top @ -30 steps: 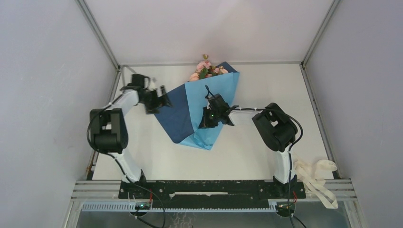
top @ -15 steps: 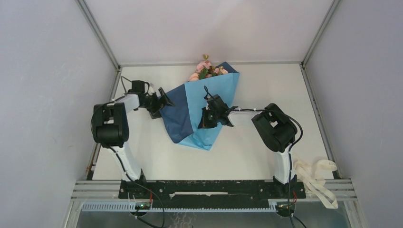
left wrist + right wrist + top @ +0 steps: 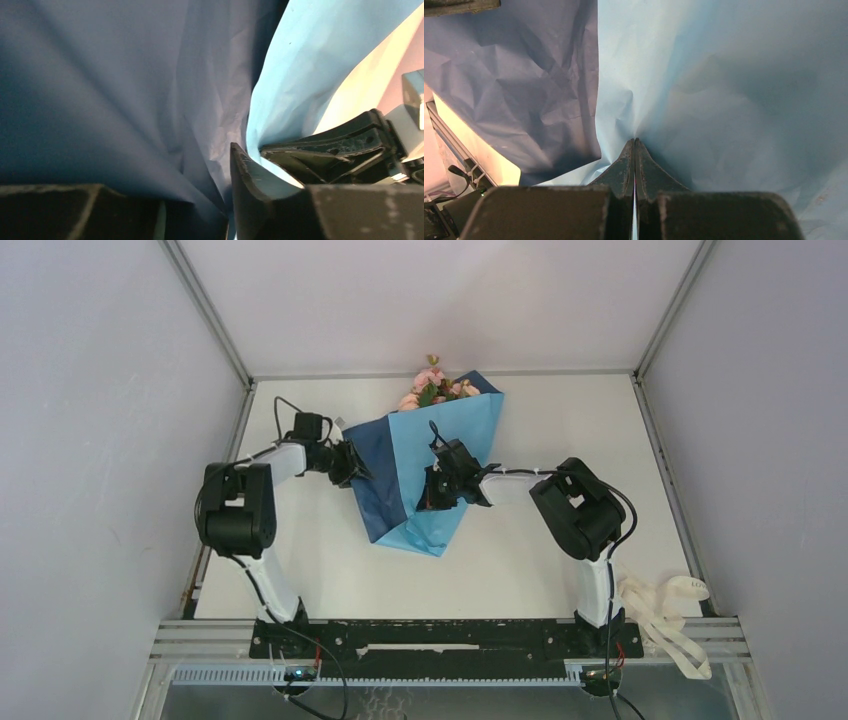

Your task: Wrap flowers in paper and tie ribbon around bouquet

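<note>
The blue paper (image 3: 450, 430) lies folded over the flowers (image 3: 432, 388), whose pink blooms poke out at the far end, making a loose bouquet (image 3: 425, 465). A darker blue flap (image 3: 378, 475) covers its left side. My left gripper (image 3: 347, 462) sits at that flap's left edge. In the left wrist view its jaws (image 3: 195, 175) stand partly apart with a fold of dark paper (image 3: 125, 90) between them. My right gripper (image 3: 431, 494) is shut, its tips (image 3: 634, 141) pressing into the light blue paper (image 3: 724, 90). The cream ribbon (image 3: 662, 612) lies by the right arm's base.
White table (image 3: 560, 560) with metal frame rails along its edges and grey walls close on three sides. The right arm's elbow (image 3: 580, 505) sits just right of the paper. The ribbon hangs partly over the near right rail.
My left gripper has slid right onto the dark flap's edge, pushing that edge inward, and its jaws have narrowed around the paper. The right gripper has held still.
</note>
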Robot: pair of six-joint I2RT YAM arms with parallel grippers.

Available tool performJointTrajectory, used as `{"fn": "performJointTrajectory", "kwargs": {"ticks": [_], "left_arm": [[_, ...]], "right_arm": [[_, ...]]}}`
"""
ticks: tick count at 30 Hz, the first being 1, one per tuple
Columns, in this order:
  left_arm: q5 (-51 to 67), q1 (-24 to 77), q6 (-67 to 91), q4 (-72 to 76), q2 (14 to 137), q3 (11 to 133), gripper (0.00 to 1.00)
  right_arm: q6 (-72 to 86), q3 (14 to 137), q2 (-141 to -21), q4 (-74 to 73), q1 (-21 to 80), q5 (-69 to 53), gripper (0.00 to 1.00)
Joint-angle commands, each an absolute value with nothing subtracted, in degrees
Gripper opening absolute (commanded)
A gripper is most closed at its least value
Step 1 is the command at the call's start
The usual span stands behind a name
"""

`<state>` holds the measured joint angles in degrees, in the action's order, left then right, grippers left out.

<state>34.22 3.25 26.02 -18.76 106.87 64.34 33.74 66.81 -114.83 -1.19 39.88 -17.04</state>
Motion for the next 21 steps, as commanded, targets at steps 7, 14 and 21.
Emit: {"fn": "performJointTrajectory", "kwargs": {"ticks": [7, 14, 21], "left_arm": [[29.02, 8.63, 16.12, -23.97, 96.30, 66.87, 0.00], [29.68, 19.10, 12.17, -25.89, 95.47, 72.83, 0.00], [28.69, 25.83, 12.81, -27.65, 107.79, 85.49, 0.00]], "right_arm": [[34.99, 63.35, -114.83, -3.93, 39.58, -15.49, 0.00], [41.31, 56.66, -112.84, 5.53, 38.20, -16.03, 0.00], [45.92, 52.21, -111.95, 12.32, 36.94, -18.08, 0.00]]}}
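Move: The paper's dark left edge lies right between my half-open left fingers, about 1 cm below the hand point. The light-blue flap's free edge is some 10 cm to the right, level with my hand and 3 cm lower; the flower heads lie about 22 cm ahead and 17 cm right, and the paper's bottom-left corner 13 cm back and 3 cm right. From my right hand, that left edge lies about 7 cm ahead and 15 cm left. I shut my left fingers and pinch the paper's left edge, then carry it to the right about 12 cm and up 8 cm towards the light-blue flap, turning the wrist some 25 degrees clockwise and swinging the fingertips up. My closed right fingers keep pressing on the light-blue flap, rolling a little and easing about 1 cm to the right. ##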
